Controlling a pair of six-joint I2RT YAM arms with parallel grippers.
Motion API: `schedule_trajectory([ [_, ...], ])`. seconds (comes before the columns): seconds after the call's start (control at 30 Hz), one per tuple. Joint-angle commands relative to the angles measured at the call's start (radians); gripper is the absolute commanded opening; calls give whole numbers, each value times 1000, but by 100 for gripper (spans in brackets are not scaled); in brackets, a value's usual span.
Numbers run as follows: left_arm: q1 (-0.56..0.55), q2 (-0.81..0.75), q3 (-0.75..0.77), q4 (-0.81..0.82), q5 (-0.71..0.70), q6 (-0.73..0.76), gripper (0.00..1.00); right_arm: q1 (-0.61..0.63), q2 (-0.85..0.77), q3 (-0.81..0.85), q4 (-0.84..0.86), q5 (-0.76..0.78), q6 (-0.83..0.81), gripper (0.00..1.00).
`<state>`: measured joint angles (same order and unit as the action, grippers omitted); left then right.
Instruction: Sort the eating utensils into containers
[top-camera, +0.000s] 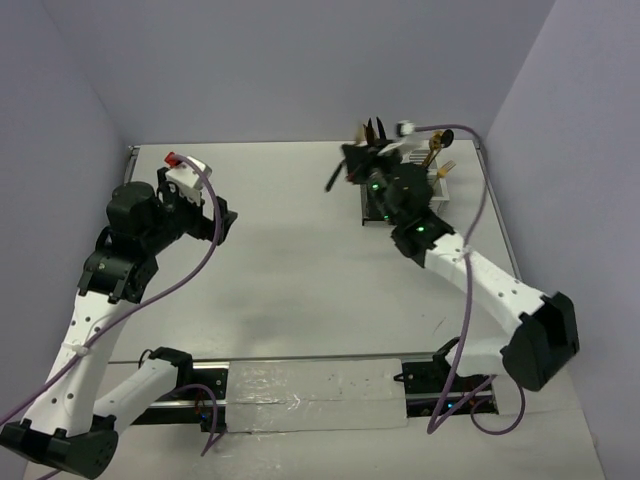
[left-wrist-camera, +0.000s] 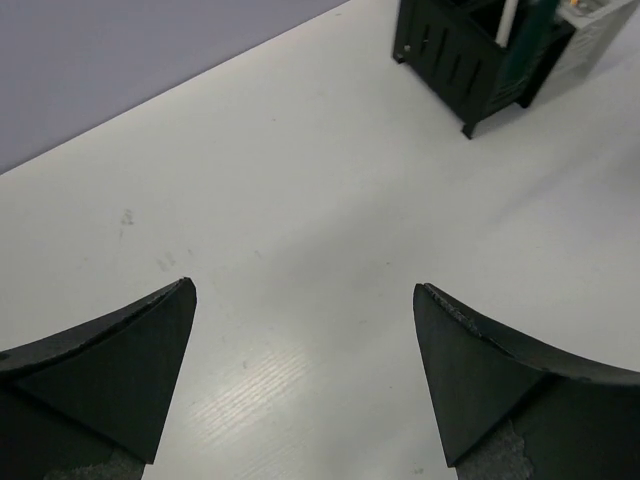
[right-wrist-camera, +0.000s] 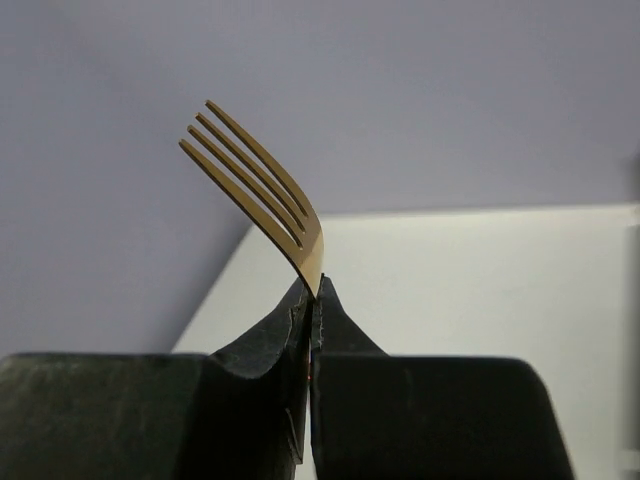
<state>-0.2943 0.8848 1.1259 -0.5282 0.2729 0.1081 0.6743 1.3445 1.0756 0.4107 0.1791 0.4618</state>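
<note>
My right gripper (right-wrist-camera: 315, 290) is shut on the neck of a gold fork (right-wrist-camera: 262, 190), whose tines stick up past the fingertips. In the top view this gripper (top-camera: 350, 160) hovers just left of the containers at the far right. The black container (left-wrist-camera: 460, 60) holds a white stick (left-wrist-camera: 508, 20), and the white container (top-camera: 440, 185) stands joined to its right with gold utensils (top-camera: 437, 150) upright in it. The right arm hides most of the black one from above. My left gripper (left-wrist-camera: 303, 290) hangs open over bare table at the left (top-camera: 222, 218), holding nothing.
Purple cables (top-camera: 205, 255) loop off both arms. Walls close in the table (top-camera: 300, 260) at the back and on both sides. A clear taped sheet (top-camera: 310, 385) lies along the near edge between the arm bases.
</note>
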Motion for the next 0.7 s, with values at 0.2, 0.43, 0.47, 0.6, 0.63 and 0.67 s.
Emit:
schedule_trajectory([
  [0.2, -3, 57, -78, 45, -268, 21, 99, -473, -164, -92, -43, 220, -222, 0],
  [0.43, 0, 85, -109, 60, -316, 16, 99, -608, 31, -25, -49, 247, -212, 0],
  [0.47, 0, 80, -115, 63, -319, 18, 99, -614, 54, -19, -49, 261, -209, 0],
  [0.6, 1, 68, -150, 77, -325, 28, 99, -625, 158, 4, -50, 281, -187, 0],
  [0.63, 3, 65, -156, 88, -330, 28, 99, -627, 171, 1, -49, 281, -170, 0],
  [0.67, 3, 65, -163, 92, -331, 30, 99, -628, 186, 1, -43, 281, -163, 0],
])
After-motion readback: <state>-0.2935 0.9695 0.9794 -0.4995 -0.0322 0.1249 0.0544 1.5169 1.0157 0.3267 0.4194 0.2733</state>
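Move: The right hand holds the fork high up. The white container lies about 19 cm ahead of it, 21 cm to its right and some 28 cm below. The black container is roughly 20 cm ahead and 8 cm right at that same level. The gold fork already in the white container stands some 17 cm ahead, 26 cm right and 20 cm lower. From the empty left hand, the white container is about 27 cm ahead, 60 cm right and 25 cm below. Keeping the fork pinched, the right hand sweeps some 30 cm to the right past the near side of the black container, edging forward about 10 cm and turning roughly 50 degrees clockwise, then sinks and noses down beside the white container's right side, by the gold fork there. The open left hand, holding nothing, sinks about 8 cm and draws off to its left and a little forward. ##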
